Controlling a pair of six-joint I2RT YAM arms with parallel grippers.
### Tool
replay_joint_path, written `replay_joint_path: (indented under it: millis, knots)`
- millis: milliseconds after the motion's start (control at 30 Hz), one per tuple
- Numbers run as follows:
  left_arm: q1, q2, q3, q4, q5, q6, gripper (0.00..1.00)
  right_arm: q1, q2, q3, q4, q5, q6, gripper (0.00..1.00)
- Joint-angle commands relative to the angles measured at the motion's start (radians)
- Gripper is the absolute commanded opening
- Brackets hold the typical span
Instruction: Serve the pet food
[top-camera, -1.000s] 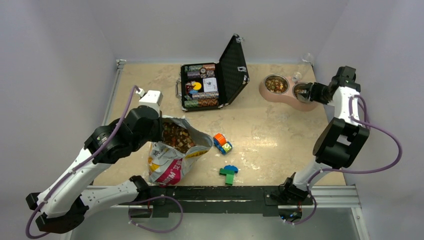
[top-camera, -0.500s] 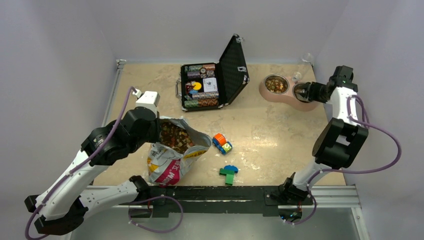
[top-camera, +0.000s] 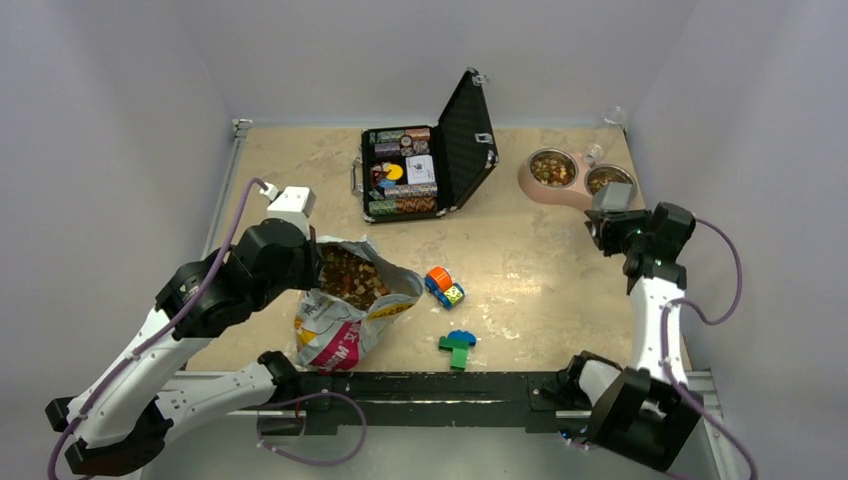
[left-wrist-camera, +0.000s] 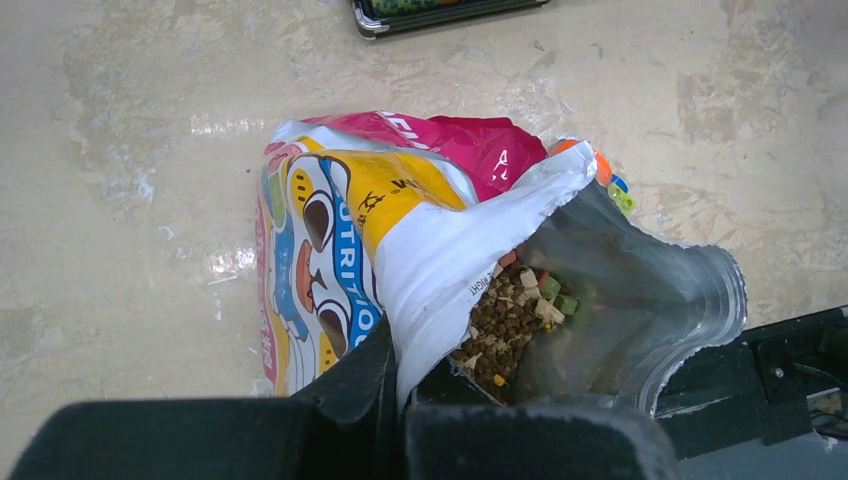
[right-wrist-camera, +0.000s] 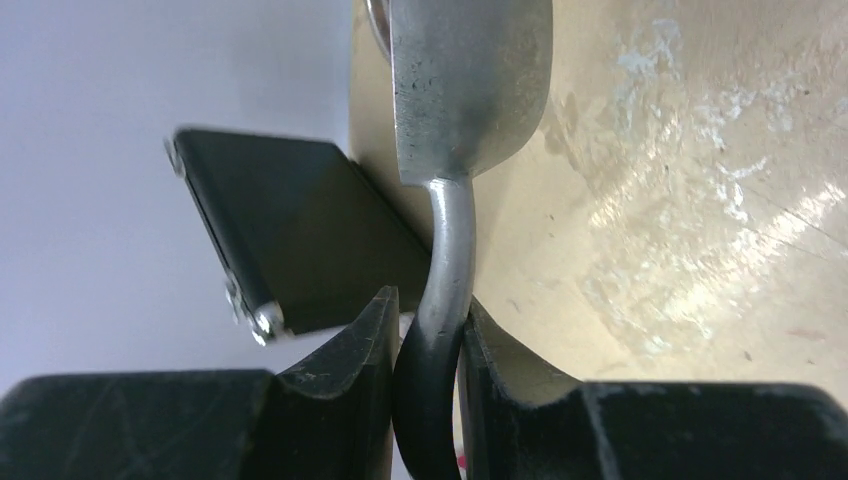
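Note:
The pet food (top-camera: 350, 276) fills an open, colourful bag (top-camera: 335, 335) lying at the near left. My left gripper (top-camera: 312, 258) is shut on the bag's white rim (left-wrist-camera: 440, 260), and kibble (left-wrist-camera: 510, 320) shows just inside the mouth. My right gripper (top-camera: 600, 228) is shut on the grey handle (right-wrist-camera: 432, 380) of a metal scoop (right-wrist-camera: 470, 80) and hovers just in front of the pink double feeder (top-camera: 530, 185). Both steel bowls, the left bowl (top-camera: 552, 168) and the right bowl (top-camera: 608, 180), hold kibble. Whatever is inside the scoop is hidden.
An open black case (top-camera: 405, 172) of chips stands at the back middle, its lid (right-wrist-camera: 290, 240) upright. A toy car (top-camera: 445, 287) and green-blue blocks (top-camera: 458, 347) lie near the bag. Two small clear cups (top-camera: 615, 116) sit by the back right wall.
My right arm has swung back from over the right bowl toward the near side, still gripping the scoop. The left arm shifted slightly and keeps hold of the bag.

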Motion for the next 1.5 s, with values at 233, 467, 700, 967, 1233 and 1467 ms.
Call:
replay_joint_path:
  millis: [233,467,700,967,1233,1467]
  knots:
    - [0.003,-0.001,0.000,0.129,0.154,-0.024,0.00,0.403,-0.572,-0.182,-0.337,-0.253,-0.434,0.00]
    - [0.003,0.123,0.009,0.185,0.373,0.011,0.00,0.571,-0.675,0.026,-0.619,-0.441,-0.537,0.00]
    - [0.003,0.223,0.055,0.212,0.504,-0.007,0.00,0.627,-0.473,0.305,-0.892,-0.572,-0.776,0.00]
    - [0.001,0.221,0.018,0.246,0.569,-0.072,0.00,0.909,-0.347,0.311,-0.859,-0.411,-0.718,0.00]
    - [0.000,0.226,0.007,0.285,0.706,-0.094,0.00,1.174,-0.026,0.429,-0.692,-0.195,-0.598,0.00]
    - [-0.001,0.225,0.005,0.269,0.714,-0.098,0.00,1.178,0.326,0.855,-0.970,0.164,-0.650,0.00]
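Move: The right hand holds the emptied scoop. The bag mouth it goes for lies about 50 cm to its left, 19 cm back and 2 cm lower; the toy car is 33 cm left and 14 cm back, the green blocks 31 cm left and 27 cm back, both some 18 cm down. From the left hand, pinching the bag's rim, the scoop is about 57 cm right, 20 cm ahead and 12 cm lower. Right hand swings the scoop back-left some 38 cm into the bag mouth; left drags the rim 12 cm right. ##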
